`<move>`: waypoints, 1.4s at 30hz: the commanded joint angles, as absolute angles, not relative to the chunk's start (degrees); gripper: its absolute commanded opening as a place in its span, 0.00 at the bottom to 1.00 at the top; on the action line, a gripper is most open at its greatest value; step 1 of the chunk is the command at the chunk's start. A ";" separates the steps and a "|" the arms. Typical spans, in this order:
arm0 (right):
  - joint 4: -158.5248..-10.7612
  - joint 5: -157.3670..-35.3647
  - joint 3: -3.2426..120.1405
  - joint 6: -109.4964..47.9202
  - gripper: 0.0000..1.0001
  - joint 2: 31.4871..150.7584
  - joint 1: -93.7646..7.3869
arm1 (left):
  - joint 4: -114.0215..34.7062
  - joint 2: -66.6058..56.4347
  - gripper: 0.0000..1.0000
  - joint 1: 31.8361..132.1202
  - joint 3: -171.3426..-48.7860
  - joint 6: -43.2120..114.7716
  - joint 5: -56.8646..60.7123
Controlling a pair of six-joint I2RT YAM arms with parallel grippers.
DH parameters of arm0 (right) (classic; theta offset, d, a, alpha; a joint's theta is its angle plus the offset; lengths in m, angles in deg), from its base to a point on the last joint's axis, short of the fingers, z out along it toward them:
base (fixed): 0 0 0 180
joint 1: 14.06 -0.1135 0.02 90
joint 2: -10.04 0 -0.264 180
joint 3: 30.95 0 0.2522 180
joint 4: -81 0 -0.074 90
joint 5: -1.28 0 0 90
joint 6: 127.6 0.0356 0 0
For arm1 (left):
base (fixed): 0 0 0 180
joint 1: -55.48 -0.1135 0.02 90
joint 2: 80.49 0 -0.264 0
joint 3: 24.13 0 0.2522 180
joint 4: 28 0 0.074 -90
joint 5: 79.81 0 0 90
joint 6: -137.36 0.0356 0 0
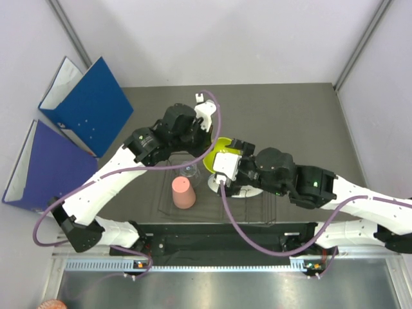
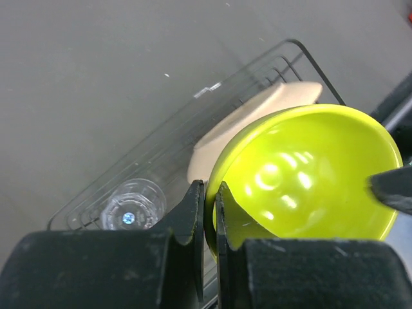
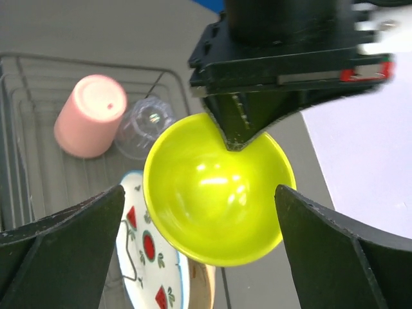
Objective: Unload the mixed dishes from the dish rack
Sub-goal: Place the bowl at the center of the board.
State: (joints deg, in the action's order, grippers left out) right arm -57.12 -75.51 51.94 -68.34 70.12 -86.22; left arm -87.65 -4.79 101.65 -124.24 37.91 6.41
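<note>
The lime-green bowl hangs above the dish rack. My left gripper is shut on its rim, one finger inside and one outside. My right gripper is open; its fingers stand on either side of the bowl without touching it. In the rack, the pink cup and the clear glass tumbler stand upside down. The white watermelon plate and the tan plate stand on edge below the bowl.
Two blue ring binders stand open at the table's left. The rack's wire wall runs close under the bowl. Both arms meet over the rack's back edge.
</note>
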 commanded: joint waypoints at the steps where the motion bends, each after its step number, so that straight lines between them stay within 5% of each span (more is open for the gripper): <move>1: -62.46 -67.91 60.58 -61.61 1.00 68.93 -85.69 | -83.42 -2.72 0.00 100.05 -130.96 35.32 11.94; 6: -73.97 -49.93 61.65 -50.90 1.00 65.86 -85.60 | -78.95 2.99 0.00 88.55 -136.15 25.67 10.45; 13: -77.51 -39.51 53.68 -34.54 1.00 59.72 -85.52 | -77.71 23.55 0.00 68.07 -146.07 14.76 16.24; 21: -79.44 -40.39 40.92 -28.46 1.00 53.64 -85.52 | -75.78 42.53 0.00 63.31 -158.46 15.63 25.22; 42: -81.11 -42.41 33.61 -23.80 1.00 57.15 -84.29 | -74.90 56.53 0.00 56.36 -161.03 13.26 24.51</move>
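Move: The left hand holds the bowl by its rim. Its goal, the bare table in the far-left corner, is about 37 cm ahead, 25 cm left and 26 cm down. The blue binder's middle is some 28 cm ahead and 56 cm left, 16 cm lower; the glass is level ahead, 7 cm left and 25 cm below. From the right hand, the flowered plate lies about 4 cm ahead, 9 cm right and 23 cm down. Keeping its pinch on the bowl's rim, the left hand sweeps it off the rack, about 36 cm forward and 29 cm left, rising slightly before sinking to end some 23 cm lower near the table, while turning about 75 degrees counter-clockwise. The right hand, already open, backs off about 8 cm right, going up about 14 cm and down again, and swings to point forward. ##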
